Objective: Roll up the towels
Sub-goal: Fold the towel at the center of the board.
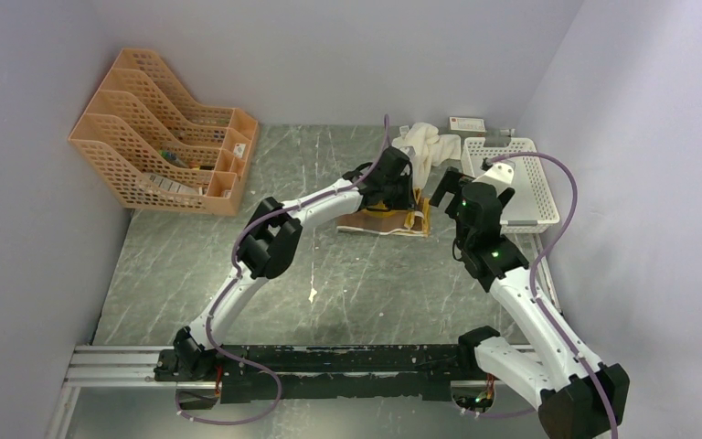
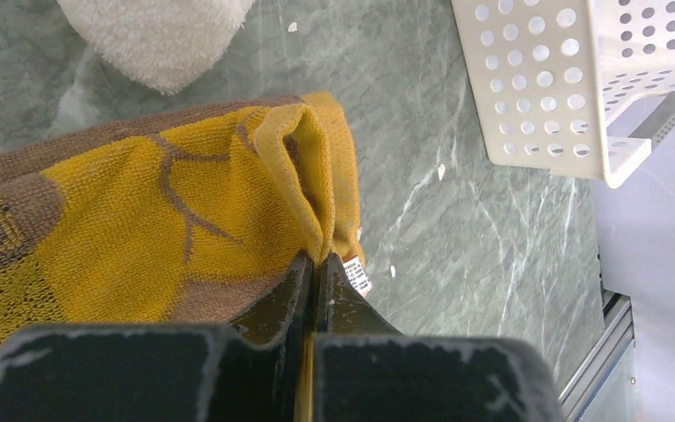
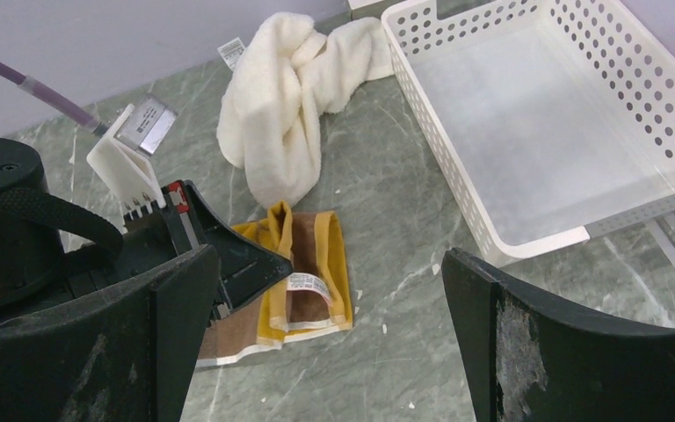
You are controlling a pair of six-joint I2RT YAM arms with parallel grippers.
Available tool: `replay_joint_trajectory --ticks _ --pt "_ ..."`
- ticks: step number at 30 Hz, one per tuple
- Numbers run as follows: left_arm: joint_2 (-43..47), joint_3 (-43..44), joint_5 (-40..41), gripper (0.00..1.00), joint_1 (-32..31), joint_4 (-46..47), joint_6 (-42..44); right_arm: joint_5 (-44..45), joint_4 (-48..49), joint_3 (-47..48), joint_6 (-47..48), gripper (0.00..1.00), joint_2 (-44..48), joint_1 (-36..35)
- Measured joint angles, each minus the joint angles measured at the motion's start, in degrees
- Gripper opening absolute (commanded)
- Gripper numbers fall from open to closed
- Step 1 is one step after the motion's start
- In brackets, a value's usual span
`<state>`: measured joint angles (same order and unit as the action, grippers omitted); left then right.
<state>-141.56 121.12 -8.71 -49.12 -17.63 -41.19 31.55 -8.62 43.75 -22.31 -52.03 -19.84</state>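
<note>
The brown towel with its mustard-yellow side lies partly folded on the grey marble table. My left gripper is shut on a raised fold of it beside its white label. The cream-white towel sits crumpled just beyond it, touching the basket's corner. My right gripper hangs open a little to the right of the brown towel, with part of that towel and bare table in view between its fingers. In the top view the left gripper is over the brown towel and the right gripper close by, to the right of it.
A white perforated basket stands at the back right, with nothing in it. An orange file organiser stands at the back left. A small box rests against the back wall. Walls close in on three sides.
</note>
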Motion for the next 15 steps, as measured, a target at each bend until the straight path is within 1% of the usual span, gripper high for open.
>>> replay_joint_trajectory --ticks 4,9,11,15 --pt "0.15 -0.55 0.07 0.07 0.02 0.35 0.42 -0.02 0.0 -0.09 0.0 1.0 -0.24 0.0" --pt "2.36 -5.46 0.33 0.07 1.27 -0.11 1.86 -0.09 0.0 -0.17 0.0 1.0 -0.24 0.02" --pt "3.39 -6.62 0.81 0.07 1.95 -1.25 3.13 -0.11 0.0 -0.17 -0.02 1.0 -0.24 0.02" --pt "5.18 -6.27 2.95 0.07 3.23 -4.66 6.54 -0.26 0.0 -0.31 -0.24 1.0 -0.24 0.02"
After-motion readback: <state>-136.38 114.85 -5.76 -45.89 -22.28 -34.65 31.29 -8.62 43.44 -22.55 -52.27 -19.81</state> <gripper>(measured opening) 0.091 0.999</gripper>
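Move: The left gripper still pinches the folded-over end of the brown-and-yellow towel. The middle of the folded towel lies about 7 cm to its left, roughly level fore and aft and some 4 cm below. The white towel's middle is about 14 cm ahead and 3 cm right; the white basket's middle is some 23 cm right and 5 cm ahead. From the idle right hand, the brown towel's middle lies about 18 cm left, 3 cm ahead and 20 cm below. Keep the left gripper shut on the towel end and, after a brief wait, carry it about 5 cm left, back over the towel towards its middle and away from the basket. Let it dip some 1.5 cm on the way, then start to rise with a little forward, tipping the fingers some 10 degrees steeper. ##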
